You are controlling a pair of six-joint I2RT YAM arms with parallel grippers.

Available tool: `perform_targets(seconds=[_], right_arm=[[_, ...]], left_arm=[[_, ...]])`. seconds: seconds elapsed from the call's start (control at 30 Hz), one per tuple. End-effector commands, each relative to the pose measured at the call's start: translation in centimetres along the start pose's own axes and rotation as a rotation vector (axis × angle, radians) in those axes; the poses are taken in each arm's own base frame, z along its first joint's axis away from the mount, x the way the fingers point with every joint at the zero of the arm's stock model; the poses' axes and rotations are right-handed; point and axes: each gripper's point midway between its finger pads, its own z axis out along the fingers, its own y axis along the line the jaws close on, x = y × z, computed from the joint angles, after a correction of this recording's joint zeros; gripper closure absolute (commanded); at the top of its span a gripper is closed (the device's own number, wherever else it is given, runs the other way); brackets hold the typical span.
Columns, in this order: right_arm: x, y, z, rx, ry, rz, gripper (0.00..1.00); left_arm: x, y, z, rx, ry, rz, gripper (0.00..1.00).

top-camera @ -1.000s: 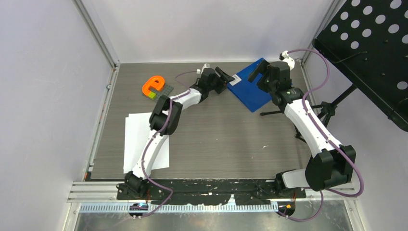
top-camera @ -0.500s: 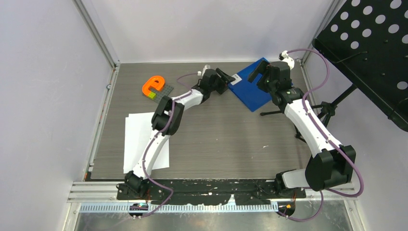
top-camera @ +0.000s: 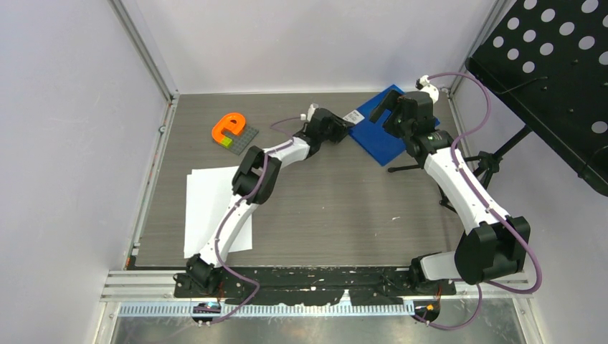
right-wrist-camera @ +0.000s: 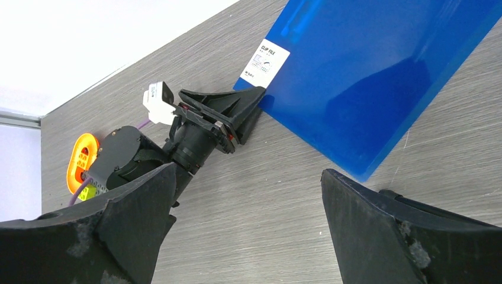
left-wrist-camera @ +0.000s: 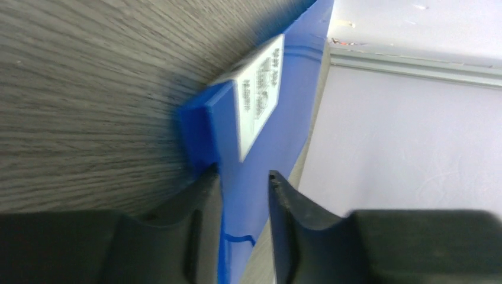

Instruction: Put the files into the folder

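The blue folder (top-camera: 380, 136) lies flat at the back right of the table, its white label (top-camera: 353, 117) at the near-left corner. My left gripper (top-camera: 345, 126) is at that corner. In the left wrist view its jaws (left-wrist-camera: 244, 180) straddle the folder's edge (left-wrist-camera: 284, 118): one finger touches it and a gap shows at the other, so it is still closing. My right gripper (right-wrist-camera: 248, 171) hovers wide open above the table beside the folder (right-wrist-camera: 379, 77), holding nothing. The files (top-camera: 211, 208), white sheets, lie at the near left, partly under the left arm.
An orange block (top-camera: 229, 127) sits on a small grey plate (top-camera: 246, 136) at the back left. A black perforated music stand (top-camera: 552, 72) and its tripod legs (top-camera: 487, 163) stand just off the table's right edge. Walls close in at the left and back.
The left arm has stretched right, bringing its gripper onto the folder's labelled corner. Its jaws have narrowed around the edge. The right arm has stayed still.
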Motion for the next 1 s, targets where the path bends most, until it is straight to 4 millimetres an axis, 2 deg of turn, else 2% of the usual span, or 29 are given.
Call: perform_targets(seconds=[0.0, 0.07, 0.1, 0.23, 0.37, 0.4, 0.43, 0.47, 0.53, 0.67, 0.7, 0.73, 0.77, 0.8, 0.83, 0.87, 0.9, 0.93, 0.97], right_arm=[[-1.2, 0.5, -0.6, -0.025, -0.032, -0.002, 0.03], [-1.3, 0.6, -0.7, -0.027, -0.034, -0.005, 0.03], [-1.3, 0.6, -0.7, -0.029, -0.035, -0.006, 0.03], [-1.0, 0.5, -0.7, -0.034, -0.023, -0.017, 0.03], [0.1, 1.0, -0.4, -0.067, 0.022, -0.031, 0.03], [0.4, 0.9, -0.3, -0.07, 0.032, -0.033, 0.03], [0.9, 1.0, -0.3, -0.081, 0.049, -0.036, 0.03], [1.2, 1.0, -0.2, -0.084, 0.059, -0.036, 0.03], [2.1, 1.1, -0.2, -0.099, 0.085, -0.035, 0.03], [5.1, 0.7, -0.5, -0.116, 0.142, -0.037, 0.03], [7.1, 0.3, -0.6, -0.121, 0.188, -0.031, 0.03], [7.8, 0.6, -0.9, -0.151, 0.197, -0.025, 0.03], [10.0, -0.1, -0.9, -0.143, 0.239, -0.017, 0.03], [10.5, 0.3, -1.2, -0.171, 0.246, -0.004, 0.03], [12.7, -0.3, -1.4, -0.167, 0.29, 0.016, 0.03], [13.1, 0.3, -1.7, -0.207, 0.292, 0.032, 0.03], [15.2, 0.0, -2.1, -0.208, 0.332, 0.047, 0.03], [15.7, 0.4, -2.3, -0.226, 0.334, 0.054, 0.03], [17.3, 0.1, -2.7, -0.222, 0.366, 0.067, 0.03]], left_arm=[[-0.6, -1.4, 0.2, 0.051, -0.039, -0.048, 0.78], [-1.1, -1.8, -0.3, 0.063, -0.051, -0.04, 0.96], [-1.6, -1.9, -0.6, 0.07, -0.059, -0.032, 1.0], [-4.3, -2.1, -3.7, 0.104, -0.147, -0.022, 1.0], [-7.0, -1.7, -8.9, 0.133, -0.24, 0.003, 1.0], [-7.4, -1.0, -10.9, 0.119, -0.258, 0.015, 1.0], [-7.9, -1.6, -12.3, 0.133, -0.276, 0.023, 1.0], [-7.9, 0.3, -14.0, 0.095, -0.284, 0.033, 1.0], [-8.1, 2.3, -17.4, 0.057, -0.308, 0.044, 1.0], [-6.9, 6.6, -24.2, -0.026, -0.319, -0.012, 1.0], [-6.3, 7.7, -25.7, -0.044, -0.311, -0.041, 1.0], [-5.7, 8.8, -27.1, -0.06, -0.301, -0.081, 1.0], [-5.0, 9.8, -28.3, -0.072, -0.286, -0.118, 1.0], [-4.4, 10.6, -29.4, -0.081, -0.272, -0.156, 1.0], [-3.7, 11.3, -30.4, -0.088, -0.256, -0.192, 1.0], [-3.2, 11.9, -31.3, -0.092, -0.244, -0.225, 1.0], [-2.9, 12.1, -32.1, -0.078, -0.239, -0.252, 1.0], [-2.6, 12.2, -32.9, -0.063, -0.235, -0.27, 1.0], [-2.4, 12.3, -33.5, -0.056, -0.227, -0.285, 1.0]])
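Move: The blue folder's near-left corner already sits between the left hand's half-open fingers; its middle is about 15 cm to that hand's right, 4 cm ahead and 3 cm lower. The white files lie some 45 cm left and 29 cm back, the grey block board about 43 cm left and 2 cm ahead. From the right hand, the folder's middle is roughly 18 cm ahead, 2 cm to the right and 22 cm below. The folder's near-left corner is pinched as the left fingers shut and the hand dips about 2 cm; the left hand then drags it left and back, some 25 cm left and 23 cm back, towards the files, turning nearly 20 degrees counter-clockwise. Late on, the right hand, still wide open and touching nothing, sinks about 13 cm, drawing back and left and tipping down. ##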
